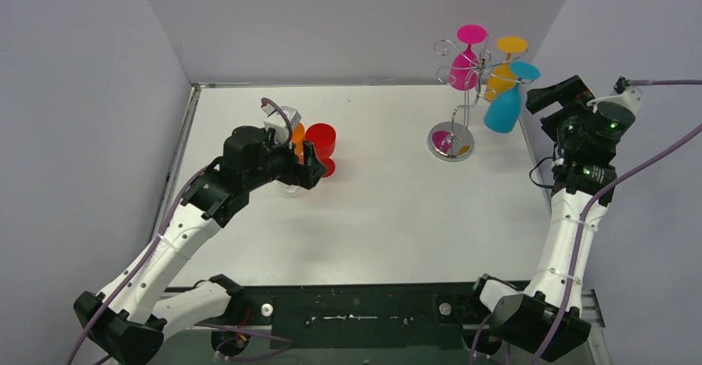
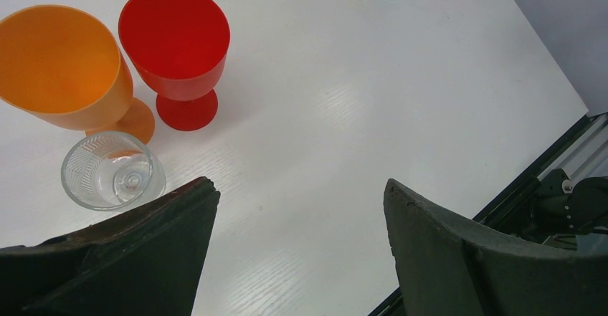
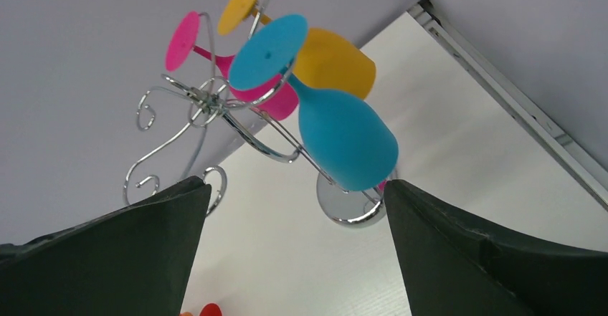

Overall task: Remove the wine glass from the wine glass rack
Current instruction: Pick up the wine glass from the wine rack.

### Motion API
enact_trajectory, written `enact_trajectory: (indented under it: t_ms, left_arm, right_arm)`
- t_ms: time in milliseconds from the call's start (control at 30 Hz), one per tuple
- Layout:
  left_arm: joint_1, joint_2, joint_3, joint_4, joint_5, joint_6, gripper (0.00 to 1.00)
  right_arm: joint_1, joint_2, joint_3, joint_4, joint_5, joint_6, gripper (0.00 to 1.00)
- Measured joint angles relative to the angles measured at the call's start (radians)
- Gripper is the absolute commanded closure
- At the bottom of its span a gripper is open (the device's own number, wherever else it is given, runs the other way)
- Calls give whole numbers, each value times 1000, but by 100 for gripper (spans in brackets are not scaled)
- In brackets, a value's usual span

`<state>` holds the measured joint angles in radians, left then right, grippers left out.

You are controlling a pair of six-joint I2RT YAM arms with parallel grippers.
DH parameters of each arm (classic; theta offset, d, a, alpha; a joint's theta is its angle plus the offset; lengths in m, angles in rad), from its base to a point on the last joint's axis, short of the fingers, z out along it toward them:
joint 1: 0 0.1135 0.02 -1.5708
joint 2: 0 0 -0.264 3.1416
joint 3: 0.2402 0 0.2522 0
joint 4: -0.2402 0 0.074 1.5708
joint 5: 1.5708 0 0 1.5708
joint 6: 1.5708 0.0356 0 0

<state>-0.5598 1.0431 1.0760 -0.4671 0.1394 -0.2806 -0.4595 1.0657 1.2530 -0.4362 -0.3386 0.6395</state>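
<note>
The silver wire wine glass rack (image 1: pixel 460 79) stands at the back right on its round shiny base (image 1: pixel 451 143). Three wine glasses hang upside down from it: pink (image 1: pixel 466 65), yellow (image 1: pixel 502 74) and blue (image 1: pixel 505 107). My right gripper (image 1: pixel 556 98) is open just right of the blue glass and does not touch it. In the right wrist view the blue glass (image 3: pixel 344 137) hangs ahead of the open right gripper (image 3: pixel 297 190), and the rack (image 3: pixel 208 104) is behind it. My left gripper (image 2: pixel 301 194) is open and holds nothing.
An orange glass (image 2: pixel 61 65), a red glass (image 2: pixel 176 40) and a small clear glass (image 2: pixel 111 170) stand upright on the white table (image 1: pixel 389 208), just beside my left gripper (image 1: pixel 314 166). Grey walls close in the table at the left, back and right.
</note>
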Motion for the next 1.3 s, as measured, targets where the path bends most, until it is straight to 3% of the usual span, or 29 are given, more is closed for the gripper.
enact_trajectory:
  t_ms: [533, 933, 1300]
  left_arm:
    - [0, -22, -6, -52, 21, -24, 16]
    - [0, -10, -29, -52, 40, -32, 21]
    - [0, -5, -28, -48, 47, -33, 22]
  right_arm:
    - [0, 288, 135, 195, -227, 47, 2]
    - [-13, 316, 75, 438, -261, 237, 23]
    - [-13, 377, 57, 488, -239, 314, 45]
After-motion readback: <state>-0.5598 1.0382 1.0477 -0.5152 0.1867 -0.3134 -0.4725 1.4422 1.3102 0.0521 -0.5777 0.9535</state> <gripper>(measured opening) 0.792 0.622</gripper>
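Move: The blue wine glass hangs upside down, its foot about level with the right hand; its middle is some 13 cm ahead, 2 cm left and 7 cm below. The yellow glass hangs about 9 cm beyond it and 2 cm farther left, the pink one some 12 cm beyond it and 11 cm farther left. From the left hand, the blue glass is roughly 20 cm ahead, 46 cm right and about level. Right hand reaches about 10 cm forward towards the blue wine glass's foot, rolling left-side-up, fingers partly closing. ##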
